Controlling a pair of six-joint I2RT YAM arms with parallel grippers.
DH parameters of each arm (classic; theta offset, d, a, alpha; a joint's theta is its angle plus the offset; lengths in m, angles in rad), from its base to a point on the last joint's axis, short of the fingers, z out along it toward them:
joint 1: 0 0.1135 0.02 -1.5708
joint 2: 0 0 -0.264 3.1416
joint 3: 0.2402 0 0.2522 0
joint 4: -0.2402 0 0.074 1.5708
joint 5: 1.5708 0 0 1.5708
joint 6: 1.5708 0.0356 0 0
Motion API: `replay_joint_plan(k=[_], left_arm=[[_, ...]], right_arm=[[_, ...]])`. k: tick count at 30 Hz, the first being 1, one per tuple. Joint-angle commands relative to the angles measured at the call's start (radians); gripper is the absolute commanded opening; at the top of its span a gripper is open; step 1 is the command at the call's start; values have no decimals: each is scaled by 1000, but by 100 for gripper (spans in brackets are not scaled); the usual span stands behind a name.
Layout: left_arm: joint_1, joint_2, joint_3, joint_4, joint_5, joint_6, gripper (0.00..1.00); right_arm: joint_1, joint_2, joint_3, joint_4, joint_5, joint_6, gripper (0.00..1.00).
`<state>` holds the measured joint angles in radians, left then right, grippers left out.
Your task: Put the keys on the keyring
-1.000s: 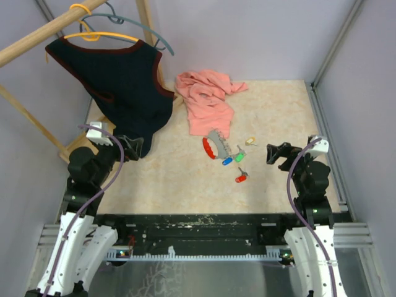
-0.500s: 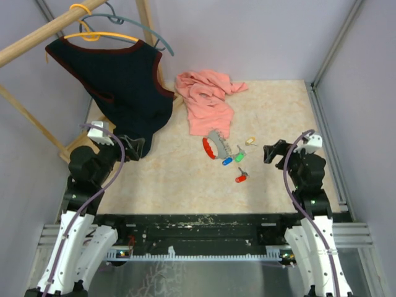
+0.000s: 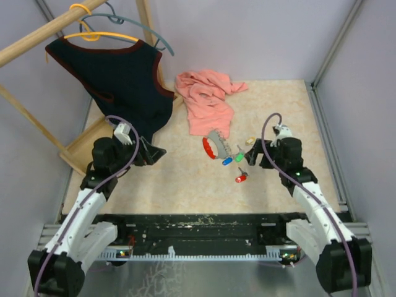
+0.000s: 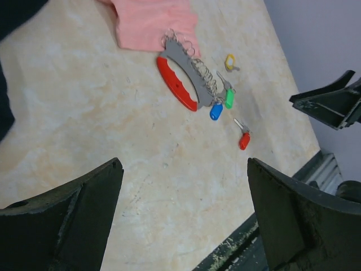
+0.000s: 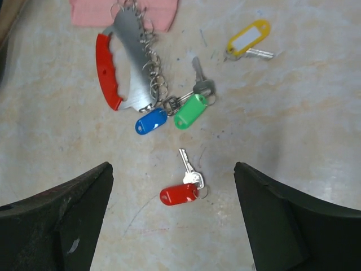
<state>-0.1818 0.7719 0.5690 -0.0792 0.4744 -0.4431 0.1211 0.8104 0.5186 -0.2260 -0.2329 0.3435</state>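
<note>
The keyring (image 3: pixel 213 147), a red and grey D-shaped loop with several small rings along its grey side, lies at mid-table (image 5: pixel 121 70) (image 4: pixel 180 82). The blue key (image 5: pixel 150 121) and green key (image 5: pixel 190 111) hang off its near end. The red key (image 5: pixel 180 194) (image 3: pixel 241 178) lies loose on the table, and the yellow key (image 5: pixel 248 38) lies apart to the far right. My right gripper (image 3: pixel 252 156) (image 5: pixel 172 166) is open, above and just right of the red key. My left gripper (image 3: pixel 158 153) (image 4: pixel 183 164) is open over bare table, well left of the keyring.
A pink cloth (image 3: pixel 207 99) lies just beyond the keyring, touching its far end. A dark vest (image 3: pixel 117 80) hangs from a wooden rack (image 3: pixel 31 43) at the back left, its hem close to my left arm. A black rail (image 3: pixel 204 223) runs along the near edge.
Both arms have reached in from the table's sides towards the keys: the left gripper moved right, the right gripper left and down. Both stayed open. Keys and keyring have not moved.
</note>
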Motion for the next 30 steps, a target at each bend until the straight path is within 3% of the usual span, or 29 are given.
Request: replay_joint_plan(k=[1, 9, 18, 22, 30], left_arm=[[-48, 92, -46, 154, 75, -115, 96], [-287, 317, -112, 357, -94, -185, 95], [-299, 469, -145, 509, -36, -231, 94], [-297, 492, -154, 536, -32, -233, 94], [-280, 558, -175, 608, 6, -258, 94]], right_arm=[[122, 158, 71, 107, 26, -38, 88], [243, 434, 180, 219, 147, -89, 73], [319, 736, 352, 277, 157, -147, 63], [319, 812, 391, 309, 150, -155, 54], [300, 936, 424, 350, 72, -160, 47]])
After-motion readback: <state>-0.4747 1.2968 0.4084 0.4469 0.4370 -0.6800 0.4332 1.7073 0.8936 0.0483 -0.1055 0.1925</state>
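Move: The row of rings on the keyring's right edge lies some 11 cm ahead of the right hand, 11 cm to its left and about 13 cm below. Down on the table too, counted from that hand, are the blue tag, 5 cm ahead and 9 left, the green tag, 6 ahead and 5 left, and the red tag, 3 back and 4 left. From the left hand the rings are roughly 11 cm ahead, 26 right and 20 below. Towards the keyring's rings the right hand first swings left and down, then reaches forward while still drifting left and sinking, about 10 cm each way, turning counter-clockwise some 15 degrees and closing to half open with its tips just over the rings. The left hand, fingers wide, drops about 12 cm and goes 10 cm right towards the keyring, tipping down. ##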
